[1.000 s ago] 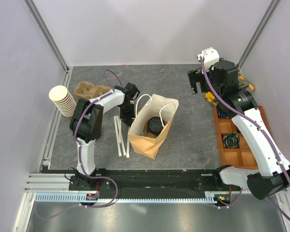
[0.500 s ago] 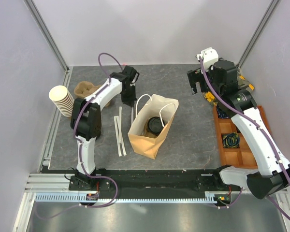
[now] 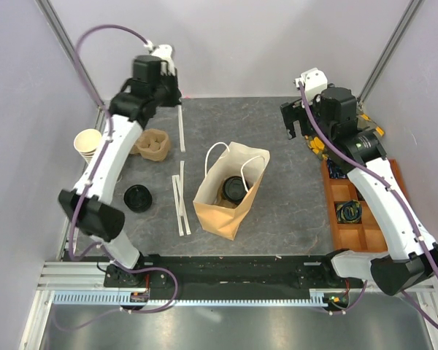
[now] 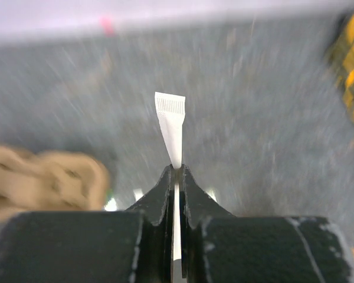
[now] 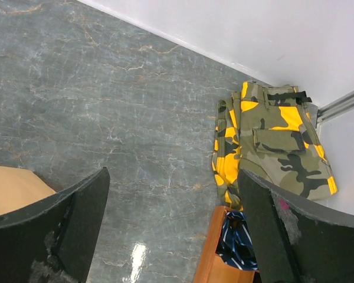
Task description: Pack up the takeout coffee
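The takeout coffee (image 3: 233, 188), a brown cup with a black lid, stands inside the open brown paper bag (image 3: 213, 213) at the table's middle. My left gripper (image 3: 174, 96) is raised at the back left, well away from the bag. It is shut on a white paper-wrapped straw (image 3: 181, 130) that hangs below it. In the left wrist view the straw (image 4: 170, 124) sticks out past the shut left gripper (image 4: 176, 171). My right gripper (image 3: 298, 130) is open and empty, high and to the right of the bag. The right wrist view shows the right gripper (image 5: 174, 218) open over the table.
A stack of brown cups (image 3: 87, 146), a pulp cup carrier (image 3: 152, 142) and a loose black lid (image 3: 137, 197) lie on the left. More white straws (image 3: 179, 198) lie beside the bag. A wooden tray (image 3: 334, 193) and a camouflage cloth (image 5: 271, 141) are on the right.
My left arm has swung up and back from beside the bag to the back left, carrying the straw. The loose black lid now shows. The right arm has barely moved.
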Motion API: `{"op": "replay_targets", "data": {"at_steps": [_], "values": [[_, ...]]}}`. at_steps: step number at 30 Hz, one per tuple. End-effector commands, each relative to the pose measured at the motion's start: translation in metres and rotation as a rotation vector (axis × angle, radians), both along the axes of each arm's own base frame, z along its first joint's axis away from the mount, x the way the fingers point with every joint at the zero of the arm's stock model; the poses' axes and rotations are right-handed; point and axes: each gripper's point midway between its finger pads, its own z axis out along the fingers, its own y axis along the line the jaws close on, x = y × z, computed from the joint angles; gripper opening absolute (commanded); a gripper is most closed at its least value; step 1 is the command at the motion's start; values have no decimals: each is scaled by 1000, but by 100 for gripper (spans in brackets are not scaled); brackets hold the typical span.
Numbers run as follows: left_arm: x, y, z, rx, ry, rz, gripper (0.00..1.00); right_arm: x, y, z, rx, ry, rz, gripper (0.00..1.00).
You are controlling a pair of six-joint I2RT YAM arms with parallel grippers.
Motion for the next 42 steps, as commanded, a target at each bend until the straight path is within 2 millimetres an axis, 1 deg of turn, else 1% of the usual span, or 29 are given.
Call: {"op": "replay_targets", "data": {"at_steps": [1, 2, 3, 4, 6, 7, 8, 9, 10, 11, 12, 14, 15, 17, 18, 20, 21, 22, 23, 24, 26, 27, 32, 33, 36, 38, 40, 41, 42], "values": [[-28, 0, 139, -10, -440, -175, 2, 5, 4, 12, 25, -34, 13, 98], [-37, -1, 156, 12, -498, -215, 2, 4, 5, 13, 32, -36, 16, 98], [-46, -5, 166, 7, -527, -258, 2, 4, 7, 12, 38, -36, 22, 98], [-70, -15, 183, -3, -579, -365, 2, 4, 8, 12, 42, -35, 27, 98], [-93, -27, 193, -25, -614, -477, 2, 3, 9, 13, 48, -39, 33, 98], [-109, -37, 195, -51, -620, -564, 2, 3, 10, 13, 51, -38, 37, 98], [-126, -39, 204, -68, -646, -607, 2, 2, 10, 14, 55, -42, 38, 98], [-137, -44, 206, -85, -651, -656, 2, 1, 10, 14, 53, -42, 44, 98], [-154, -52, 210, -120, -653, -735, 2, 0, 11, 14, 52, -44, 49, 98], [-169, -54, 216, -136, -668, -775, 2, -1, 10, 16, 48, -50, 51, 98], [-188, -63, 222, -161, -684, -862, 2, -2, 8, 19, 37, -62, 53, 98], [-215, -70, 233, -202, -701, -935, 2, -3, 6, 23, 21, -74, 52, 98], [-233, -80, 234, -229, -697, -1012, 2, -3, 5, 27, 10, -86, 53, 98], [-252, -89, 233, -253, -694, -1066, 2, -4, 4, 30, 4, -93, 57, 98], [-264, -99, 226, -269, -675, -1100, 2, -6, 4, 33, 4, -99, 62, 98], [-269, -107, 217, -288, -645, -1113, 2, -9, 5, 35, 7, -105, 73, 98], [-272, -113, 206, -299, -609, -1130, 2, -11, 5, 37, 11, -111, 76, 98], [-274, -116, 201, -323, -570, -1130, 2, -13, 5, 38, 11, -111, 81, 98], [-274, -119, 196, -324, -556, -1129, 2, -15, 4, 40, 12, -117, 83, 98], [-271, -124, 183, -322, -521, -1119, 2, -16, 4, 42, 15, -120, 85, 98], [-275, -128, 172, -308, -503, -1129, 2, -18, 4, 44, 16, -126, 90, 98], [-270, -130, 164, -304, -482, -1104, 2, -19, 6, 43, 18, -124, 98, 98], [-271, -129, 150, -288, -453, -1082, 2, -23, 5, 42, 18, -125, 104, 98], [-270, -129, 145, -284, -441, -1073, 2, -23, 4, 41, 17, -124, 103, 98], [-266, -125, 142, -270, -435, -1036, 2, -25, 4, 40, 19, -123, 104, 98], [-263, -123, 143, -262, -441, -1018, 2, -26, 3, 40, 21, -123, 103, 98], [-247, -119, 147, -206, -486, -953, 2, -27, 2, 39, 22, -119, 103, 98], [-241, -116, 154, -190, -510, -923, 2, -28, 2, 40, 22, -121, 106, 98], [-227, -113, 154, -155, -523, -859, 2, -28, 2, 39, 23, -121, 103, 98]]}}
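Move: The left hand already holds a wrapped straw upright; the open paper bag it goes for stands about 24 cm back and 18 cm to the right, its middle some 18 cm lower. Two loose straws lie about 18 cm straight back and 31 cm below; the black lid is 19 cm back, 14 cm left, equally low; the pulp tray is level with the hand, 11 cm left. From the right hand, the bag is 15 cm back, 21 cm left. Keeping its pinch on the wrapped straw, the left hand sweeps up about 22 cm and back some 27 cm towards the bag, drifting right, while the wrist turns roughly 60 degrees clockwise and the fingers tip upward. Above the bag's left side it then sinks about 10 cm and slows with the straw's lower end over the mouth, as the open, empty right hand eases about 3 cm up and slightly back. ##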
